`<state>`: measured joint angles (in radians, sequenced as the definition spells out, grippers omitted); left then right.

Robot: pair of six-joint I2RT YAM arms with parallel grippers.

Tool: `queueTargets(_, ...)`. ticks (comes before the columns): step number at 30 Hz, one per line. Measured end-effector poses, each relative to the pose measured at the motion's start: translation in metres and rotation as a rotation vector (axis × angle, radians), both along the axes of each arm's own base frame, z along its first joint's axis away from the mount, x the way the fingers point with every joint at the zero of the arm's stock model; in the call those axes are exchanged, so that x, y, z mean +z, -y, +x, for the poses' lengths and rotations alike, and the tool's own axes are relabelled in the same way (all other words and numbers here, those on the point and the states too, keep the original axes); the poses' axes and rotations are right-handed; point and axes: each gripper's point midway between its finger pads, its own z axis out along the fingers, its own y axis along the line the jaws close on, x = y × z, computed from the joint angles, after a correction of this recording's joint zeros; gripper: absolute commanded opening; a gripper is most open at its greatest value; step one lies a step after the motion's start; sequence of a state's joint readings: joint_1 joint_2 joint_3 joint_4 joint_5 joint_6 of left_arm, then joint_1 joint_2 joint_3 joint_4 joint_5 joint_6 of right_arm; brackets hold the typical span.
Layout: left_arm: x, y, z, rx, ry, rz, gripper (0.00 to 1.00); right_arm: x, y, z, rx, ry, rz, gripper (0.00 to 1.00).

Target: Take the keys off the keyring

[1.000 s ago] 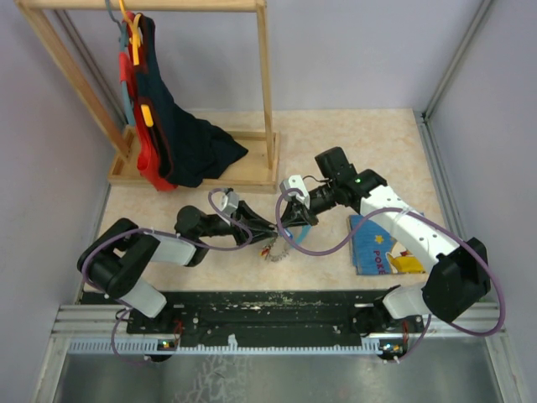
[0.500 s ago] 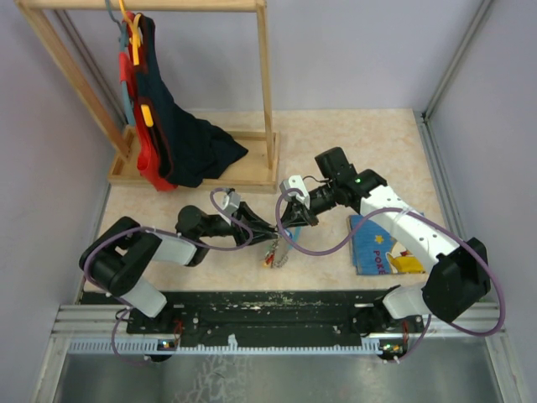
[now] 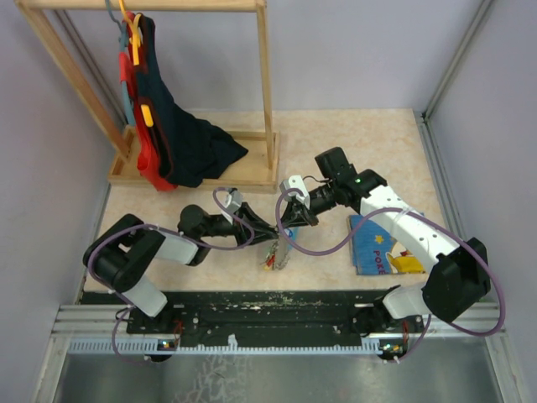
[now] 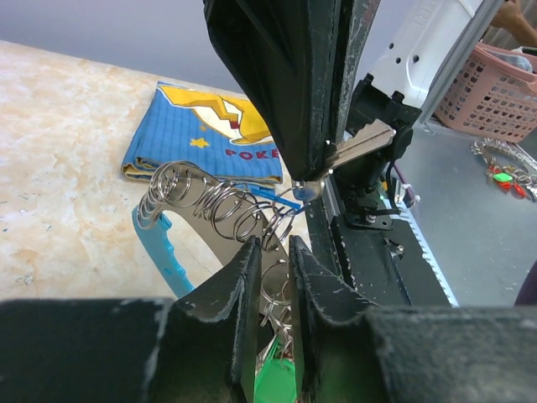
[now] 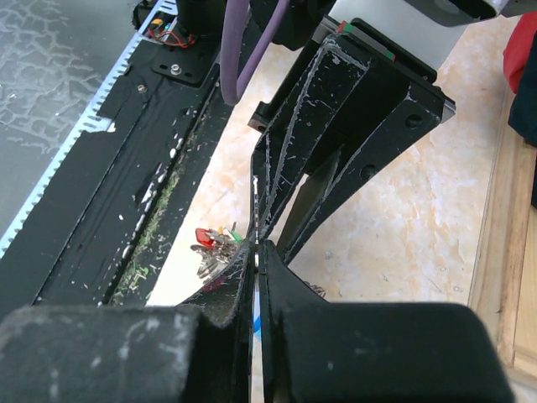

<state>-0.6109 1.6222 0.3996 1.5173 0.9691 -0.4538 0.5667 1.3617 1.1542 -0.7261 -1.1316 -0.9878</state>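
The keyring (image 4: 220, 207) is a chain of silvery rings with a light-blue strap (image 4: 164, 253), stretched between my two grippers above the table. My left gripper (image 4: 274, 243) is closed to a narrow gap on the rings, with a green key head (image 4: 273, 384) between its fingers. My right gripper (image 4: 322, 161) is shut from above; a bare metal key blade (image 4: 362, 143) sticks out of its fingers. In the top view the left gripper (image 3: 269, 230) and right gripper (image 3: 288, 222) nearly touch, and the keys (image 3: 275, 254) hang below them. Red and green keys (image 5: 215, 241) show beside the shut right gripper (image 5: 258, 245).
A blue picture cloth (image 3: 379, 246) lies on the table right of the grippers. A wooden rack (image 3: 267, 101) hung with dark and red clothes stands at the back left. The black rail (image 3: 268, 306) runs along the near edge. Purple cables loop beside both wrists.
My left gripper has narrowed a little on the rings. The hanging keys have dropped a bit lower. The right arm has stayed put.
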Motion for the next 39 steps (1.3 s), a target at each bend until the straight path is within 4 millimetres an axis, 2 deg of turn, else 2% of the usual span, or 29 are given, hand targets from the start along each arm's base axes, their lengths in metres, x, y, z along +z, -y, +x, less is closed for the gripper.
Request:
queueTargets(3, 0.002, 0.001, 0.000, -0.003, 0.001, -0.003, 0.24, 0.000, 0.000, 0.000, 0.000, 0.000, 0.000, 0.00)
queueTargets(10, 0.003, 0.003, -0.002, -0.011, -0.011, -0.006, 0.14, 0.000, 0.000, 0.000, -0.001, 0.000, 0.000, 0.00)
queueTargets(13, 0.003, 0.003, -0.002, -0.012, -0.011, -0.006, 0.01, 0.000, 0.000, 0.000, -0.001, 0.000, -0.001, 0.00)
queueTargets(14, 0.003, 0.003, -0.002, -0.012, -0.010, -0.006, 0.00, 0.000, 0.000, 0.000, -0.001, 0.001, -0.001, 0.00)
queueTargets(19, 0.007, 0.001, -0.005, -0.009, 0.004, -0.012, 0.00, 0.000, 0.000, 0.001, 0.000, 0.005, 0.000, 0.00)
queueTargets(24, 0.024, -0.002, -0.003, 0.024, 0.045, 0.007, 0.00, 0.004, -0.002, -0.001, 0.003, -0.010, 0.016, 0.00)
queueTargets(29, 0.043, 0.010, 0.008, 0.086, 0.096, 0.075, 0.00, 0.014, -0.006, 0.000, -0.009, -0.041, 0.040, 0.00)
queueTargets(39, 0.033, 0.014, 0.016, 0.131, 0.083, 0.218, 0.00, 0.019, -0.005, 0.006, -0.078, -0.120, 0.019, 0.00)
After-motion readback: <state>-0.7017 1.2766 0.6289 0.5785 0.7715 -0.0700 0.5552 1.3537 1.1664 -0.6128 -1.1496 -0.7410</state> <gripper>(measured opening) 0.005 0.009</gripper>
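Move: The keyring's wire coil lies right at the left hand's open fingertips, about 1 cm to its right. The blue-headed key in the right gripper is some 3 cm to the left hand's right, 1 cm ahead and 3 cm higher. The red and green keys hang about 6 cm back, 1 cm left and 8 cm below the left hand. From the right hand the coil is roughly 2 cm left, 1 cm back and 3 cm lower. Staying nearly in place at first, the left hand closes its part-open fingers and pinches the keyring's coil beside the blue key head. It then rises about 4 cm, settling back slightly, and edges right and forward towards the right gripper as its fingertips dip some 10 degrees. The right hand keeps its fingers shut on the blue-headed key, then rises about 2 cm, turning slightly. ##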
